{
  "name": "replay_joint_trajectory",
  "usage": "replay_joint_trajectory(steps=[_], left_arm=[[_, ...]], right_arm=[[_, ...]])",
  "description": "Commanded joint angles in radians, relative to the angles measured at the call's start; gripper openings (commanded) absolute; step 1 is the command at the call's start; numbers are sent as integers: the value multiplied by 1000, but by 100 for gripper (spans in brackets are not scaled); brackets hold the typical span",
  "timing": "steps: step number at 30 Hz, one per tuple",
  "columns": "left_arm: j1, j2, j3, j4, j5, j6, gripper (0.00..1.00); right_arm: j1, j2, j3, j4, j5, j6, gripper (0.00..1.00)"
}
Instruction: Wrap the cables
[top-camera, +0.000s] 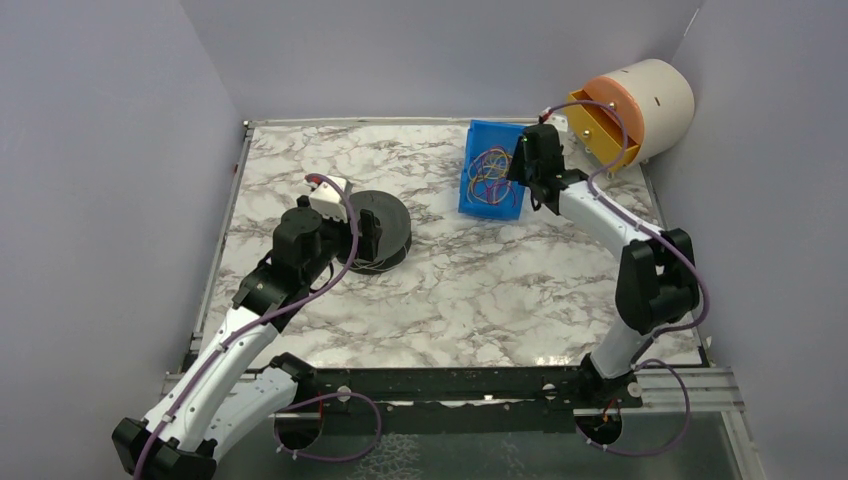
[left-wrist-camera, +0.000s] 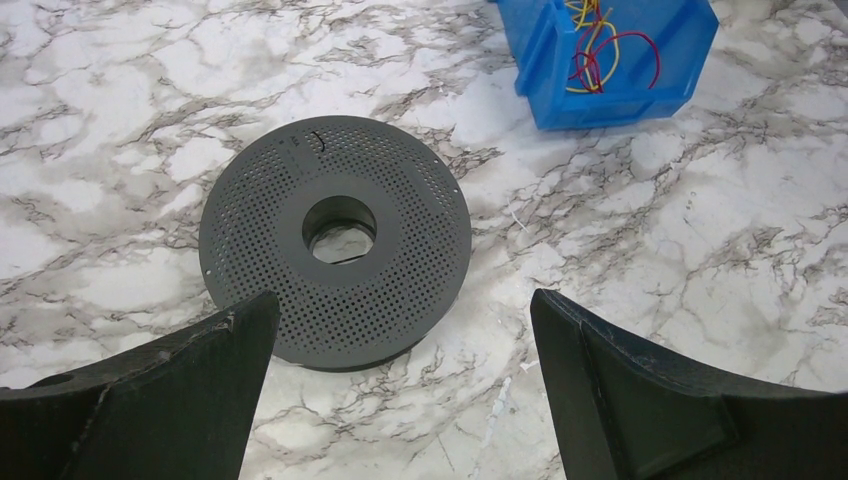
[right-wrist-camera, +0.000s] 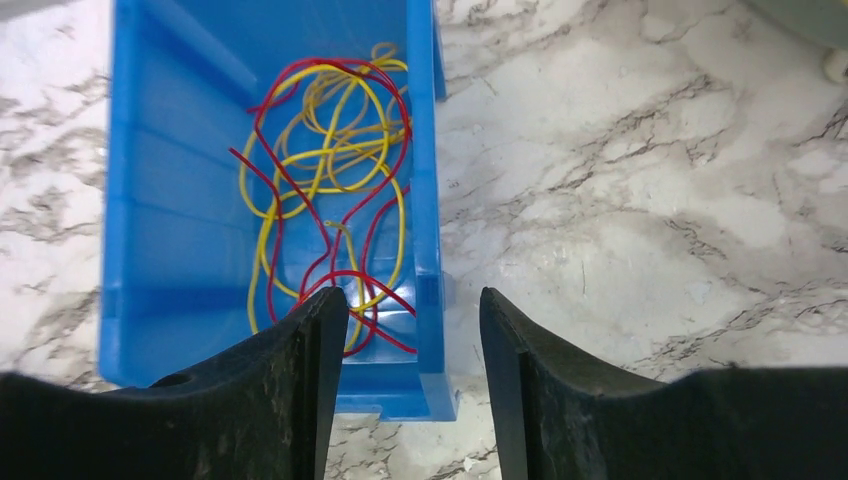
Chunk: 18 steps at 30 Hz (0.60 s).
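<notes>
The cables are thin red and yellow wires lying tangled in a blue bin at the back of the table. They also show in the top view and the left wrist view. My right gripper is open and empty, hovering over the bin's near right corner with the bin's right wall between the jaws. A dark grey perforated spool lies flat on the marble table. My left gripper is open and empty high above the spool.
An orange-and-cream drum with a yellow drawer stands at the back right corner, close behind my right arm. Grey walls enclose the table on three sides. The blue bin sits right of the spool.
</notes>
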Motion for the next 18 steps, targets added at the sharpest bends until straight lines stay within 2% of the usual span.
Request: replay_joint_trajectory(steps=[1,9,14,18], left_arm=[[-5,-20,16,12,30,0,99],[-5,-26,13,5,33,0,99],[-6,-29,14,6,40,-3,99],[-5,-32,14,5,42,-3,99]], right_arm=[[-1,-99,8,-11,-38,2,57],[4,-240,0,-37,-201,2,58],[19,-263,17,-75,-350,18,59],[60,-251,23,-77,-341,54,59]])
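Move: The right hand has already let go of the blue bin's right wall and hovers just above it. The cables lie about 4 cm ahead, 7 cm left and 12 cm below. The open yellow drawer is some 7 cm farther out and 18 cm right; the grey spool stands roughly 10 cm back and 36 cm left. From the left hand the cables are about 24 cm ahead, 28 cm right and 21 cm down. Straight up and clear of the bin's wall goes the right hand, touching nothing, about 11 cm in all, easing back some 4 cm and swinging left about 5 cm, mostly late, as the climb levels off. The wrist turns counter-clockwise about 15 degrees, tips up about 10 and raises its left side; the fingers stay half open. ##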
